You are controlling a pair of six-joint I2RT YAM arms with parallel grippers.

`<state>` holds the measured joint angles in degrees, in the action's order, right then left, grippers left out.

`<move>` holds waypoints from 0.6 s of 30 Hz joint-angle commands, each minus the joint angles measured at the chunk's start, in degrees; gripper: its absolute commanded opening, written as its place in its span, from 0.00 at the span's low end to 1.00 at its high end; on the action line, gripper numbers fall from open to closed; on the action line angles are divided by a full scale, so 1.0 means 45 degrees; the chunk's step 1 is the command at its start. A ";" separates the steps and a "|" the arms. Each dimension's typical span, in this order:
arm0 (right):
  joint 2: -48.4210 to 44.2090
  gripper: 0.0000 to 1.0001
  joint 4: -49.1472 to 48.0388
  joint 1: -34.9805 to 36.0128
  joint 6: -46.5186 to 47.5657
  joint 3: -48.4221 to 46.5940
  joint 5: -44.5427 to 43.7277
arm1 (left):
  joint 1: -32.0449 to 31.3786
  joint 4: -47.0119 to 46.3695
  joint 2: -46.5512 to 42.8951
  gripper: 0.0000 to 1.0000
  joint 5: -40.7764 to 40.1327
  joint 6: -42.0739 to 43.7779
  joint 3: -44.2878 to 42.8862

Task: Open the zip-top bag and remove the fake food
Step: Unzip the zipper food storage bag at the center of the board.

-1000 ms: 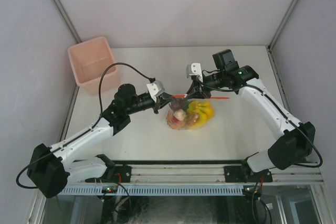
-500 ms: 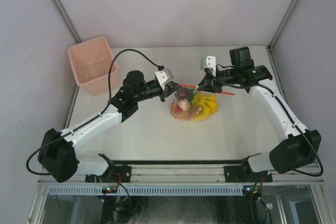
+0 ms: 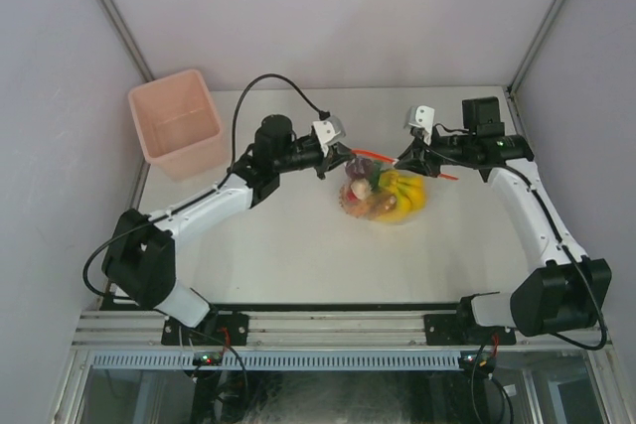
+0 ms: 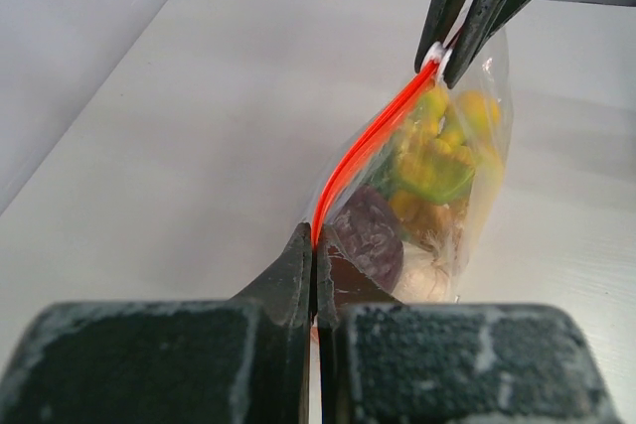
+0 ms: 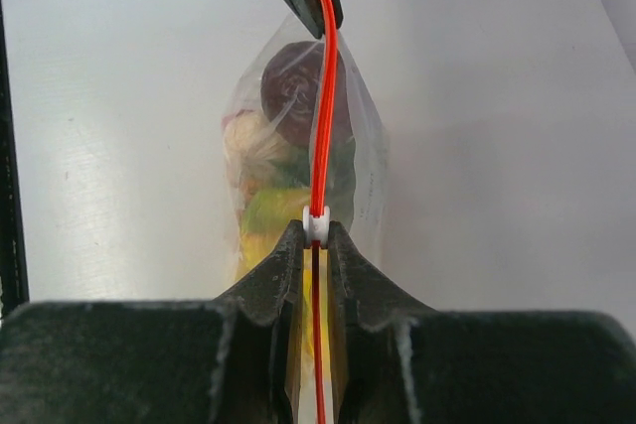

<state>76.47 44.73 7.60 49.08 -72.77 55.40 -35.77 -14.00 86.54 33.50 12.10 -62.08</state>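
The zip-top bag point(image 3: 384, 192) hangs between my two grippers over the middle of the table, its red-orange zip strip point(image 4: 366, 141) stretched taut on top. My left gripper point(image 4: 314, 245) is shut on the strip's near end. The white slider point(image 5: 316, 224) is pinched in my right gripper point(image 5: 316, 232), which is shut on it partway along the strip. The fake food point(image 3: 402, 193) sits inside the bag: yellow bananas, a dark purple piece point(image 4: 369, 237) and green and orange bits. In the top view the left gripper point(image 3: 348, 158) and right gripper point(image 3: 400, 160) face each other across the bag.
A pink square bin point(image 3: 177, 122) stands at the back left corner of the table. Grey walls close the table on the left, back and right. The left arm stretches diagonally across the left half of the table.
Both grippers have carried the bag to the right and slightly farther back. The left arm has stretched out and the right arm has drawn back. Both grips are unchanged.
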 commanded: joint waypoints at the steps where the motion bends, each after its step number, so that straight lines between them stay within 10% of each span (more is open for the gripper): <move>1: -0.0855 0.00 -0.0715 -0.0805 0.0039 0.0150 0.0329 | 0.0442 -0.0502 0.0675 0.00 0.0154 0.0652 -0.1444; 18: -0.1999 0.00 -0.1444 -0.2560 0.0184 0.1825 0.0746 | 0.0644 -0.0507 0.3135 0.00 0.1099 0.0634 -0.3449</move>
<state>70.30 40.56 -2.26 49.10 -64.97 56.36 -34.63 -14.44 99.96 39.42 13.19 -73.73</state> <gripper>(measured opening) 0.086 0.010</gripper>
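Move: The right hand already grips the white slider; the zipper's right end, where the slider is being taken, lies about 15 cm to the right and 3 cm back, roughly 2 cm lower. In the hanging bag the bananas are 9 cm below, some 2 cm right and 3 cm back, and the purple food is 9 cm left, 2 cm back and 6 cm below. From the left hand, which holds the zipper's left end, the slider is about 10 cm right, 2 cm back and level. Still pinching the slider, the right hand draws it about 5 cm to the right, towards the zipper's far end, turning nearly 10 degrees clockwise. The left hand keeps its pinch on the left end and comes along more slowly, some 4 cm forward and 3 cm right, sinking slightly and turning about 5 degrees clockwise, so the gap between the hands widens. ##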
